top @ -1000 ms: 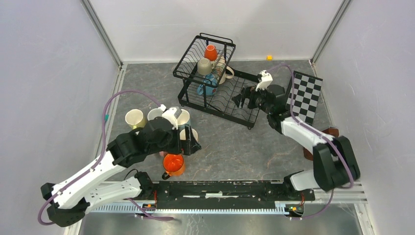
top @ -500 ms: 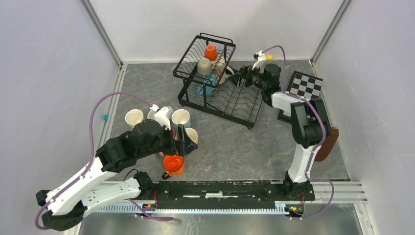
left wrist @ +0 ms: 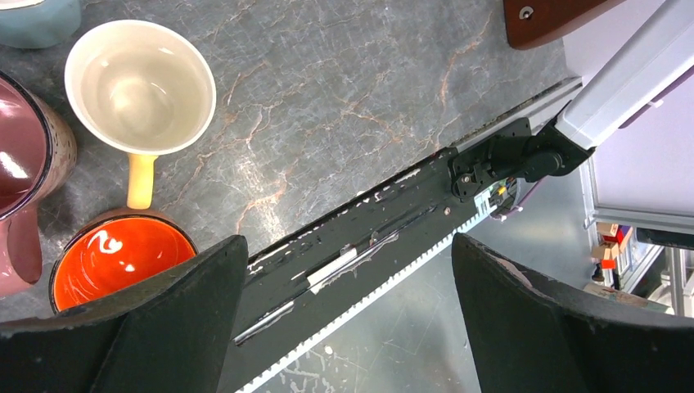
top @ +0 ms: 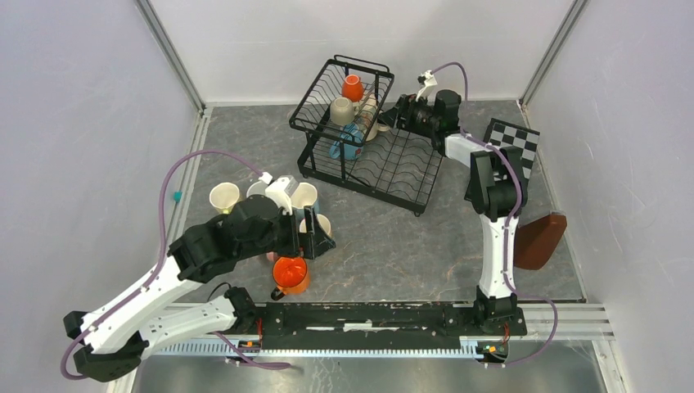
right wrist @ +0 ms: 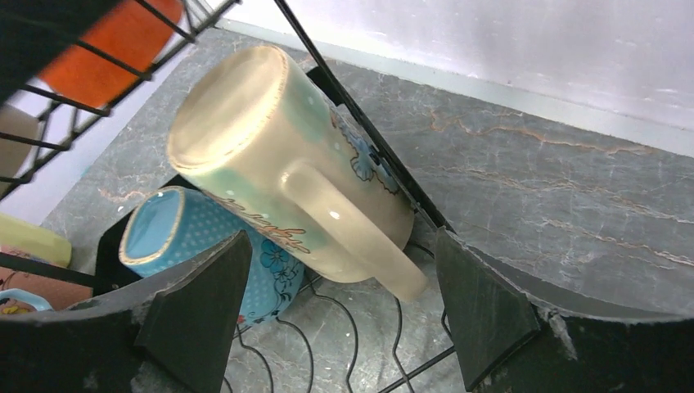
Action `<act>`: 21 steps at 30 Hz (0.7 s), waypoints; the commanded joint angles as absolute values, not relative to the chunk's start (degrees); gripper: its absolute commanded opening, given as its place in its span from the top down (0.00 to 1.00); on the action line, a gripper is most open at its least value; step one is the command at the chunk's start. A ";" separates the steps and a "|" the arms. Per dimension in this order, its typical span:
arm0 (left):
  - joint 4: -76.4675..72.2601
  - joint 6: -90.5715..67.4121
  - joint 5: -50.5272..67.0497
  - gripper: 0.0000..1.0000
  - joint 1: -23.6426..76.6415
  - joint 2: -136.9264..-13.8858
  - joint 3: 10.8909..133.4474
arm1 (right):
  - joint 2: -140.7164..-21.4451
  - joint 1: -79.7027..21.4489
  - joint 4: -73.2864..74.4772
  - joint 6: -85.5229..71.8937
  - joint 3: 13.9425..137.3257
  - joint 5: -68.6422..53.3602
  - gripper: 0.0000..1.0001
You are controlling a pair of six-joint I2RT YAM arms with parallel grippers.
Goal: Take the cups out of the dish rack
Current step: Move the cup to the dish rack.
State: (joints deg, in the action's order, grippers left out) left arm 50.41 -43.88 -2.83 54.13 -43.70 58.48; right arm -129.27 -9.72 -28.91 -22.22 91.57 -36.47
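The black wire dish rack stands at the back middle. Its upper basket holds an orange cup and a beige cup; below lie a light blue cup and a cream floral cup, tipped on its side. My right gripper is open at the rack's back right corner, and the cream cup's handle hangs between its fingers, untouched. My left gripper is open and empty above the table's near edge. Beside it stand a cream cup, an orange cup and a pink cup.
More cups are grouped on the floor left of centre, partly under my left arm. A checkered board leans at the right, with a brown object nearer. The arms' black rail runs along the near edge.
My right arm swung from the rack's right end to its back right corner, up to the cream cup, and its jaws narrowed slightly. My left arm shifted only a little.
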 commanded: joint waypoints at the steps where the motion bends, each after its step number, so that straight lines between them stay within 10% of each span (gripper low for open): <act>1: 48.29 -42.55 -1.80 0.00 54.27 -45.20 61.38 | -132.94 -9.70 -28.79 -22.23 96.76 -38.48 0.12; 21: 47.02 -43.94 -1.93 0.00 54.30 -46.49 60.82 | -133.97 -9.93 -33.39 -24.11 92.88 -42.11 0.35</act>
State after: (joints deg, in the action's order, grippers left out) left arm 49.89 -43.90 -2.46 54.13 -46.68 59.75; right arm -136.00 -9.65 -30.17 -24.01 94.78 -40.56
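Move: The cream cup in the lower tier, its handle turned towards the right hand, has its middle about 3 cm ahead of that hand, 5 cm to its left and 4 cm below. From the same hand the blue cup lies some 5 cm back, 11 cm left and 6 cm below; the grey cup on the upper tier is roughly 2 cm back, 12 cm left and 6 cm above. From the left hand the cream cup lies about 48 cm ahead, 10 cm right and 15 cm lower. The right hand's fingers come to straddle the cream cup's handle, the far-side finger meeting it, but do not yet pinch it. The hand sinks about 4 cm, edging slightly left, and goes some 1.5 cm forward before easing most of that back, while the fingers close from nearly wide to about two-thirds open; the wrist barely turns. ##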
